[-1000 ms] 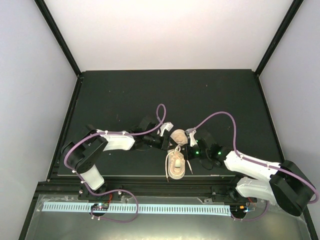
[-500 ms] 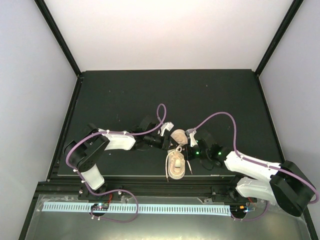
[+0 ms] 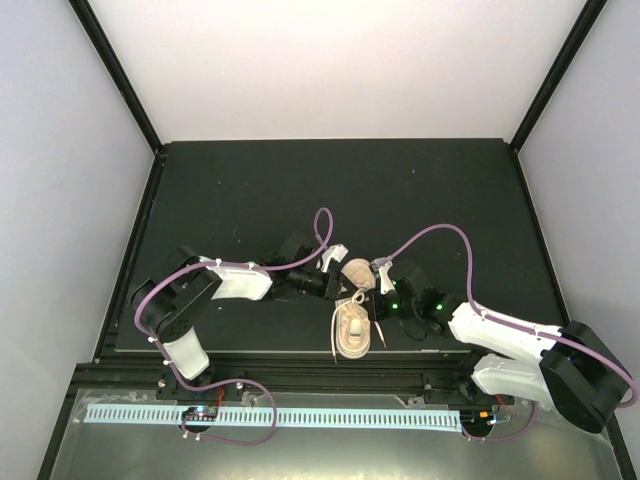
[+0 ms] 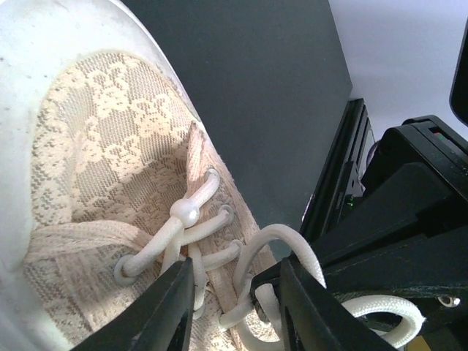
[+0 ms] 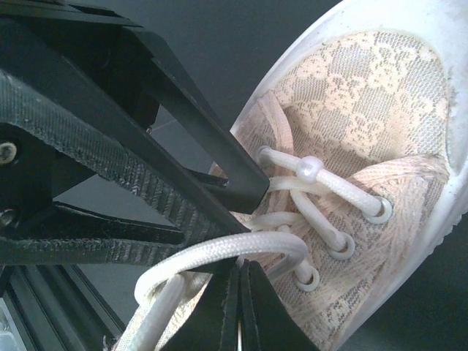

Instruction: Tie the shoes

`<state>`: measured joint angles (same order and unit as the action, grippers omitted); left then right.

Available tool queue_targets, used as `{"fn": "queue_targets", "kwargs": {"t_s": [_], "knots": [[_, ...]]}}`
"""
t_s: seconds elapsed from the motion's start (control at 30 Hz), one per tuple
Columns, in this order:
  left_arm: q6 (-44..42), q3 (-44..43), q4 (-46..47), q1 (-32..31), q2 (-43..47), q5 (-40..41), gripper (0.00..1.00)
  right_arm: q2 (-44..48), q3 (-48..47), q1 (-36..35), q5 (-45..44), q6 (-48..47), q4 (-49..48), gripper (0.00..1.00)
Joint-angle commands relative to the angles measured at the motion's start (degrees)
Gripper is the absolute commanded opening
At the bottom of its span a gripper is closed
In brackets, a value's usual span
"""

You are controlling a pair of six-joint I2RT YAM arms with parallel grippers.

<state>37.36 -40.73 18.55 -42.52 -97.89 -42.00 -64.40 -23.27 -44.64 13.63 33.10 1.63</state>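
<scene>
The shoe (image 3: 352, 325), a small beige-pink lace-pattern sneaker with cream laces, lies near the table's front edge with its toe pointing away from me. My left gripper (image 3: 338, 288) comes in from the left and stands open (image 4: 234, 276) over the eyelets of the shoe (image 4: 110, 146). A lace loop (image 4: 281, 235) arches between its fingers. My right gripper (image 3: 372, 300) comes in from the right and is shut (image 5: 241, 269). The same loop (image 5: 241, 248) lies across its tips above the shoe (image 5: 365, 110). Whether the lace is pinched does not show.
The black table (image 3: 300, 190) sits inside white walls with black corner posts. Loose lace ends (image 3: 335, 345) trail off the shoe's sides toward the front. Purple cables (image 3: 322, 225) arc above both arms. A slotted white rail (image 3: 300, 417) runs along the front, below the table edge.
The left arm has crept slightly to the right, toward the shoe. The shoe and the right arm have stayed put.
</scene>
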Motion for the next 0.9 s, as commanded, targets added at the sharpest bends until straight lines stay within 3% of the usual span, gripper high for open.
{"fn": "queue_targets", "kwargs": {"t_s": [0.0,0.53,0.87], "knots": [[-0.1,-0.5,2.4,-1.1,-1.1,-3.2,0.32,0.8,0.5,-0.2,-0.6,-0.7,-1.6,0.02],[0.9,1.0,4.4,-1.9,-1.3,-5.4,0.02,2.1,0.7,-0.2,-2.2,-0.2,-1.3,0.02],[2.3,2.6,4.5,-1.9,2.0,-2.2,0.02,6.4,2.0,-0.1,-5.3,0.2,1.1,0.03]]}}
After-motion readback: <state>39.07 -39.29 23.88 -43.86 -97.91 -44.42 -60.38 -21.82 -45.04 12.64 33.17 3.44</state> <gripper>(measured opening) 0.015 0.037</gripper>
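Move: Just off the left fingertips, about 1 cm back and 1 cm to their right at the same height, hangs the white lace, which the right hand's shut tips already hold. The shoe's toe is some 6 cm ahead of the left hand, 2 cm to its right and 4 cm lower; the heel opening is about 9 cm back, 1 cm to its right and about 4 cm lower. Closing from about a third open to shut, the left fingers pinch the white lace beside the right fingertips, while the left hand eases about 1 cm back, a little to the right and up. The right gripper stays shut on its lace, holds nearly still, then starts to draw back and right, barely 1 cm. ##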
